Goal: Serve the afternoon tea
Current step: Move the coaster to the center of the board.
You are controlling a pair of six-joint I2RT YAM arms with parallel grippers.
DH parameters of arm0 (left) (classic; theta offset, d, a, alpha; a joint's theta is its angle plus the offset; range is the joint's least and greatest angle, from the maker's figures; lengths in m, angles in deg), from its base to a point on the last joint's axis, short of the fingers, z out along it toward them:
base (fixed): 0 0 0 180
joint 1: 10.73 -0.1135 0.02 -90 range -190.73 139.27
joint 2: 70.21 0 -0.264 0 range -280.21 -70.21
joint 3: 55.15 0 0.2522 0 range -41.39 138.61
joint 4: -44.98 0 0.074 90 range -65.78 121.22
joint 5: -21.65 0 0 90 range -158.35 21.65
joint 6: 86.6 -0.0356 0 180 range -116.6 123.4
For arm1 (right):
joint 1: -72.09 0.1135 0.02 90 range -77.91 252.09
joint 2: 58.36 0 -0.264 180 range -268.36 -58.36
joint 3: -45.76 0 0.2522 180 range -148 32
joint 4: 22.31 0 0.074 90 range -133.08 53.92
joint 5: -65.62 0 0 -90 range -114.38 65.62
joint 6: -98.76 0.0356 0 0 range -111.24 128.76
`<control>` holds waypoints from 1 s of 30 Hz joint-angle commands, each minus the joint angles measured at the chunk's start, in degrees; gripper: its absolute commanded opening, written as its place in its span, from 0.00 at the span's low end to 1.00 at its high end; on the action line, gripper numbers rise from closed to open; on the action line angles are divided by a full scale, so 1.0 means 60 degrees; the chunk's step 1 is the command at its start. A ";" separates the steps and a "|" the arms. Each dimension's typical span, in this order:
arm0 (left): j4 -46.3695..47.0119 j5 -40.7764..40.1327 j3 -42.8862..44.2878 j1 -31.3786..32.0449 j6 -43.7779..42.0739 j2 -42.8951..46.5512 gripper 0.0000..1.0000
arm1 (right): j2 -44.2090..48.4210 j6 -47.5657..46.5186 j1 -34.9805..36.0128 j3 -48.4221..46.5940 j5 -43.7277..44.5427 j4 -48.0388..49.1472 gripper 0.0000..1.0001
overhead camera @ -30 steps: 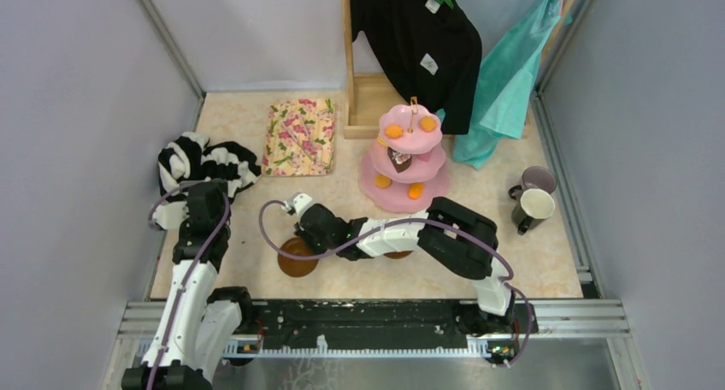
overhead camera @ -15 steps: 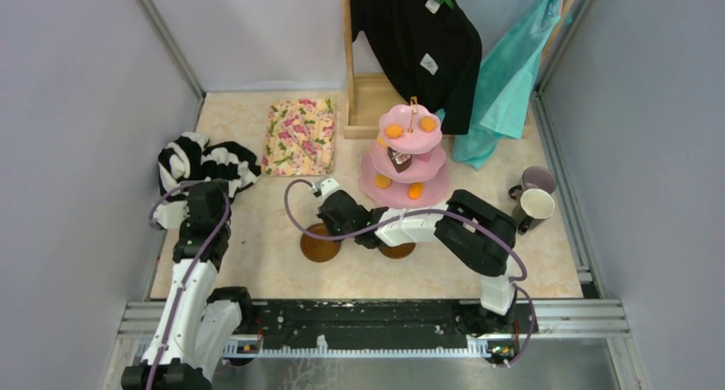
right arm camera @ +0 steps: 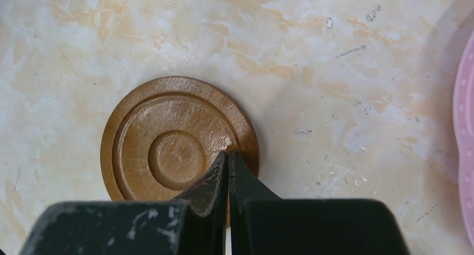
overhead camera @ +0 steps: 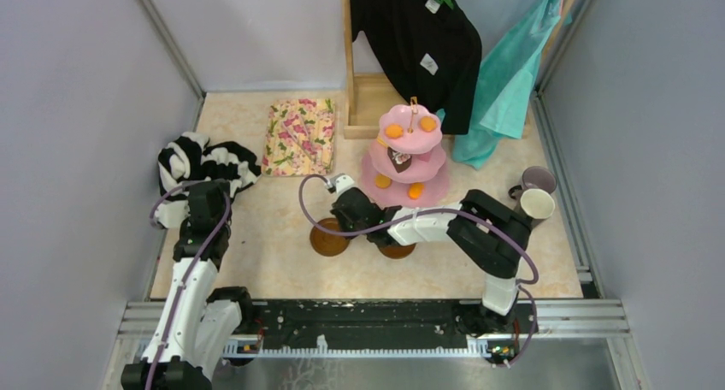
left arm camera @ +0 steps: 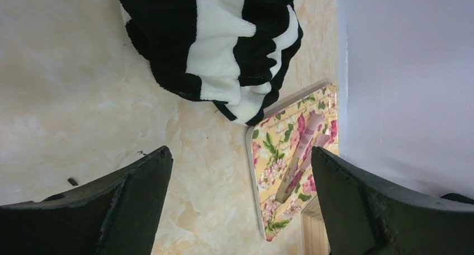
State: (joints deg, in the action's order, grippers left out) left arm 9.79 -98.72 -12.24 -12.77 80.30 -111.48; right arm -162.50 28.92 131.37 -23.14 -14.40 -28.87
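Observation:
A round brown saucer [overhead camera: 327, 239] [right arm camera: 167, 149] lies flat on the table left of the pink three-tier cake stand [overhead camera: 405, 166]. My right gripper [overhead camera: 339, 230] [right arm camera: 228, 155] is shut, its joined tips resting on that saucer's right rim with nothing between them. A second saucer [overhead camera: 397, 251] peeks out from under the right arm. Orange pastries [overhead camera: 394, 131] and a brown one [overhead camera: 399, 159] sit on the stand's tiers. The lilac mug [overhead camera: 538, 180] and cream mug [overhead camera: 535, 205] stand at the right. My left gripper [overhead camera: 203, 192] [left arm camera: 240, 160] hangs open and empty at the left.
A black-and-white striped garment [overhead camera: 205, 161] [left arm camera: 223, 42] lies just beyond the left gripper. A floral tray [overhead camera: 299, 136] [left arm camera: 293, 160] lies to the right of it. A wooden rack [overhead camera: 366, 99] with a black shirt and a teal cloth [overhead camera: 504, 73] stands at the back.
The right gripper has moved right and away from the bases, and the saucer under its tips has slid with it toward the cake stand. The left arm has not moved.

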 commanded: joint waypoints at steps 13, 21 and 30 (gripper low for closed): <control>0.1061 0.1159 0.0385 -0.0065 -0.1036 -0.0541 0.98 | 0.0734 -0.0586 -0.0507 0.0566 -0.0161 -0.1530 0.12; 0.2479 0.1835 0.1332 0.0768 -0.3975 -0.1648 0.99 | 0.2377 -0.1161 -0.0110 -0.0294 -0.0309 -0.1751 0.25; 0.2902 0.0264 0.2624 0.3738 -0.7012 -0.3023 0.99 | 0.4106 -0.1701 0.0391 -0.0574 0.1553 -0.2230 0.28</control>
State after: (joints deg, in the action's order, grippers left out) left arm 24.48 -93.38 0.02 4.32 49.64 -127.02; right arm -143.22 21.64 131.74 -23.79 -13.73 -40.83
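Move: The right hand's shut fingertips are already on the coaster's forward-right rim; the coaster's middle lies about 2 cm back and 2 cm left of that hand, 1 cm below. The second coaster sits some 14 cm to its right and 3 cm back, while the cake stand's lowest plate is about 11 cm ahead and 15 cm right. From the left hand, the coaster lies roughly 26 cm right, 6 cm back and 13 cm lower. Rightward and slightly forward, the right hand first drags the coaster by its rim with shut fingertips towards the second coaster; then its fingers part about a quarter and it eases back and right before lifting off some 11 cm. The left hand, wide open, swings about 10 cm right, forward and up past the striped cloth, turning clockwise and raising its left side. ##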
